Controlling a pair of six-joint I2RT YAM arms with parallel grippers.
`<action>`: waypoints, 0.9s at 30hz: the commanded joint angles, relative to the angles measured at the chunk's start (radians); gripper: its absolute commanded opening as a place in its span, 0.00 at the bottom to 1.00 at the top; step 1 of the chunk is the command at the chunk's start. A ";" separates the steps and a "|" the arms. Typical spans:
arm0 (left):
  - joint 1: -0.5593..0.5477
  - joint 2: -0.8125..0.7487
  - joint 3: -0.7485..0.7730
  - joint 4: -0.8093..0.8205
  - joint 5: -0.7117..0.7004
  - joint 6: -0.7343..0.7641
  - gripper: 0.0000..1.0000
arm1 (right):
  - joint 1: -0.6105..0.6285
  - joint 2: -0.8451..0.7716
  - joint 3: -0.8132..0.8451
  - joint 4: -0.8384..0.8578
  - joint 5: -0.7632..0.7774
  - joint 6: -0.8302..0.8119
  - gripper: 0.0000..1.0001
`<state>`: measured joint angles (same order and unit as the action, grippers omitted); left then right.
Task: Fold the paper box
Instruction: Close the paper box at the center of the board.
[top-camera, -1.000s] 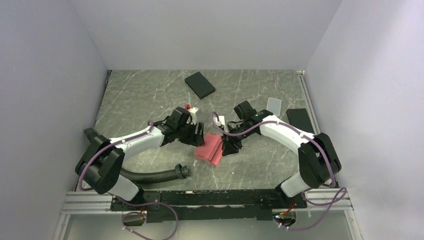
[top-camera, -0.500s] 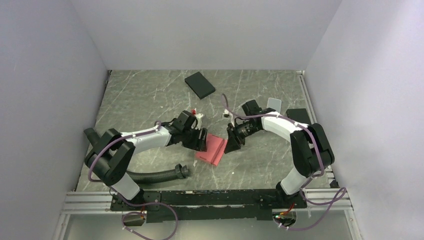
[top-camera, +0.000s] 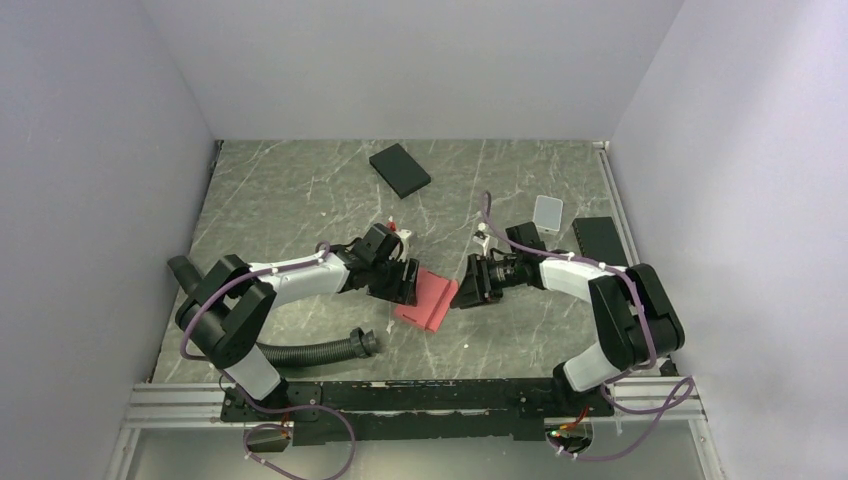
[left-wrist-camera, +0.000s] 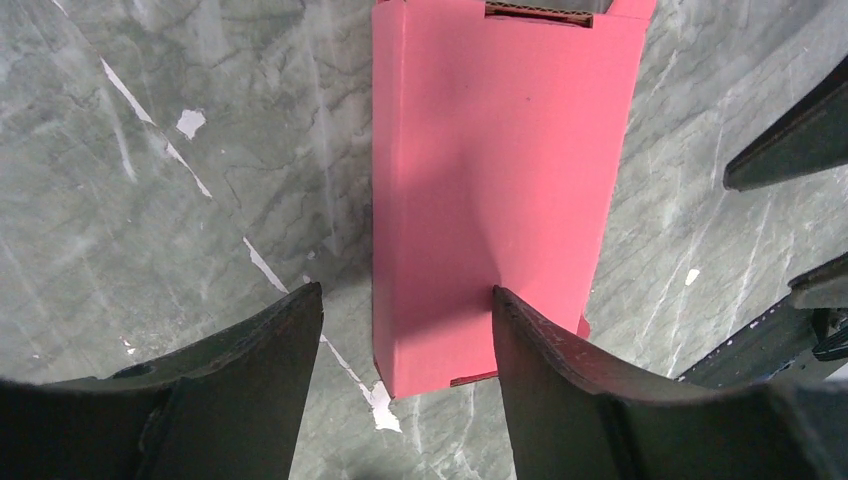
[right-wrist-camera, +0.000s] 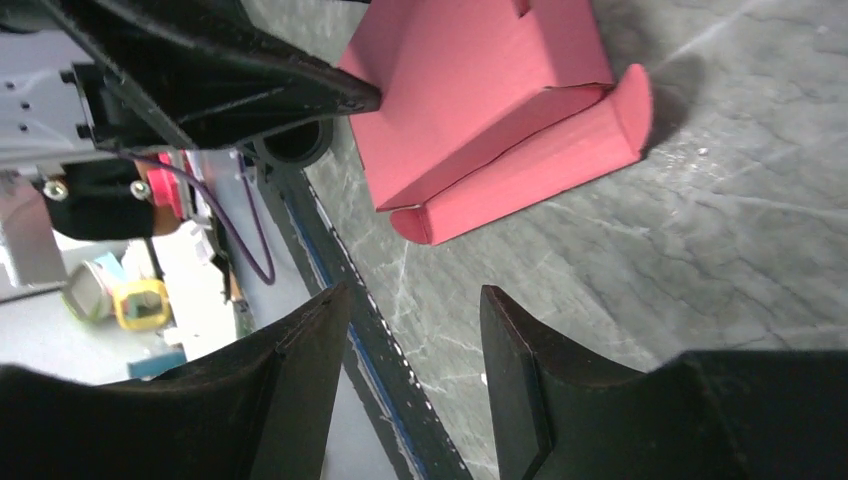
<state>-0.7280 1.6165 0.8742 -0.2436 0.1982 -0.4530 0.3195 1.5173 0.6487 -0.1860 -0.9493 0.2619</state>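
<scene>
The paper box (top-camera: 428, 301) is pinkish-red and lies flat on the marble table between both grippers. In the left wrist view the box (left-wrist-camera: 500, 170) runs away from me, its near left corner between the fingers. My left gripper (left-wrist-camera: 403, 292) is open; its right fingertip (left-wrist-camera: 520, 320) rests on the box's top face, and bare table shows beside the left finger. My right gripper (right-wrist-camera: 415, 291) is open and empty, just short of the box (right-wrist-camera: 480, 90), whose end flap (right-wrist-camera: 540, 170) lies folded out on the table. From above, the left gripper (top-camera: 408, 285) and right gripper (top-camera: 465, 292) flank the box.
A black flat box (top-camera: 400, 170) lies at the back. A small red-and-white part of the arm shows behind the left wrist. A translucent lid (top-camera: 548, 211) and a black slab (top-camera: 598, 238) sit at the right. A corrugated hose (top-camera: 310, 350) lies front left.
The right gripper has let go of the box, turned and widened its jaws. The box has settled flatter. The left gripper came down over the box's edge.
</scene>
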 joint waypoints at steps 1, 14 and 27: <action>-0.006 -0.002 0.009 -0.019 -0.046 -0.020 0.68 | -0.028 0.028 -0.032 0.158 -0.010 0.210 0.55; -0.007 0.015 -0.006 0.007 -0.045 -0.089 0.67 | -0.127 0.032 -0.091 0.283 0.083 0.463 0.56; -0.006 0.039 -0.020 0.039 -0.013 -0.138 0.67 | -0.122 0.094 -0.025 0.411 0.155 0.438 0.53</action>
<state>-0.7280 1.6279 0.8719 -0.2161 0.1871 -0.5720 0.1970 1.6039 0.5621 0.1329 -0.8524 0.7155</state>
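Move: The closed-over paper box has its middle about 6 cm to the right hand's left, 1 cm ahead and 5 cm below; its loose side flap runs along the near side, its middle some 3 cm left, 1 cm back and 6 cm down, while the box's far right corner is about 5 cm straight ahead and 4 cm lower. From the left hand the box's middle is roughly 4 cm right, 1 cm ahead and 2 cm down, the hose end 8 cm left and 10 cm back. The right hand swings forward along the flap side of the paper box towards its far right corner, going about 5 cm forward while easing some 2 cm right and 2 cm down, as its half-open fingers turn clockwise by a bit over 20 degrees from pointing left to pointing left and ahead, and tip somewhat; they keep clear of the box. The left hand stays where it is with one fingertip still resting on the lid near the left side, its gripper opening unchanged, and only twists slowly counter-clockwise by about 5 degrees. ##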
